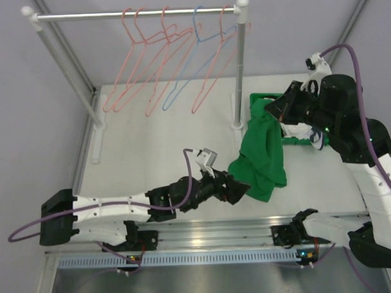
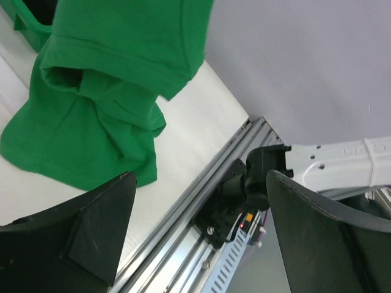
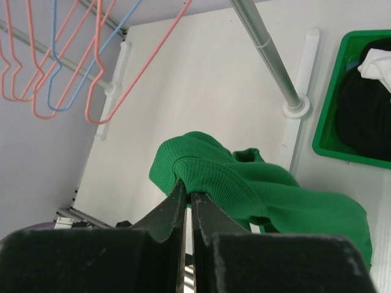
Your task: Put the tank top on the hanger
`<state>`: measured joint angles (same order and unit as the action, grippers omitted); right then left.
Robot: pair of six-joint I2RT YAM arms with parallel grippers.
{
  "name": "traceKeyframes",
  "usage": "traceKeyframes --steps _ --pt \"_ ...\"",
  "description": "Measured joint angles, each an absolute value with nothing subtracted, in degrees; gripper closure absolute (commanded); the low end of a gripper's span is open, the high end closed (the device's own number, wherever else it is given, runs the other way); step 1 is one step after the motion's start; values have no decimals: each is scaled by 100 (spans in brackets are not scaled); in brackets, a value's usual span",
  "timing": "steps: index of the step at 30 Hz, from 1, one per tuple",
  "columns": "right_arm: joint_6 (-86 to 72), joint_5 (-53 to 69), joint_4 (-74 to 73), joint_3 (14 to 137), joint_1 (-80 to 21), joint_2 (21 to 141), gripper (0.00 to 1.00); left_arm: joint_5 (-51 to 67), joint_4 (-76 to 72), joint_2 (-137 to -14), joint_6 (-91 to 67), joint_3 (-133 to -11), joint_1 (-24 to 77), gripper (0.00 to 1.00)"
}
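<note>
The green tank top (image 1: 263, 150) hangs crumpled from my right gripper (image 1: 279, 110), its lower part resting on the table. In the right wrist view the right gripper (image 3: 188, 190) is shut on a fold of the tank top (image 3: 256, 183). My left gripper (image 1: 241, 190) is raised well above the table, just left of the tank top's bottom hem. It is open, and nothing sits between the left gripper (image 2: 195, 235) jaws, with the tank top (image 2: 104, 91) ahead and to the right. Several salmon-pink hangers (image 1: 212, 65) hang on the rack rail, far from both grippers.
A blue wire hanger (image 1: 183, 70) hangs among the pink ones. The rack's right post (image 1: 239, 74) stands close to the tank top. A green bin (image 3: 330, 122) to the right of the post holds a black garment (image 3: 366, 116) and a white one (image 3: 379, 61). The table's metal rail (image 2: 183, 213) runs below the left gripper.
</note>
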<state>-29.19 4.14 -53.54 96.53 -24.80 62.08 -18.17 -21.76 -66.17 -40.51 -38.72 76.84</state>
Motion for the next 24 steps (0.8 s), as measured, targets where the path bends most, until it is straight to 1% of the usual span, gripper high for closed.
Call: traceKeyframes --steps 5,10,24 --pt "-2967 67 -5334 9406 -2714 6189 100 -2137 -2794 -7389 -4086 -4217 7730 6" --pt "-2982 -174 -5312 9373 -2836 6189 100 -2464 -2965 -8138 -4195 -4772 7736 6" --pt "-2980 -298 -5273 9371 -2888 6200 100 -3409 -2821 -8847 -4672 -5256 7736 4"
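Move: The tank top hangs from the closed right fingers almost straight below them, its middle about 20 cm down. From the open left hand that hanging cloth lies about 11 cm ahead and 9 cm to the right, with its middle roughly at hand height. Near the table, the green bin sits some 37 cm ahead of the left hand and 26 cm to its right, and the foot of the rack's right post is about 37 cm ahead, 3 cm right. The right hand keeps its pinch on the tank top, settling just under 2 cm before holding it there. Towards the hanging cloth goes the left hand, fingers wide open throughout: first mostly right, then mainly forward, about 6 cm each way, sinking slightly late on while the wrist turns some 15 degrees counter-clockwise. No touch by the left fingers can be seen. ##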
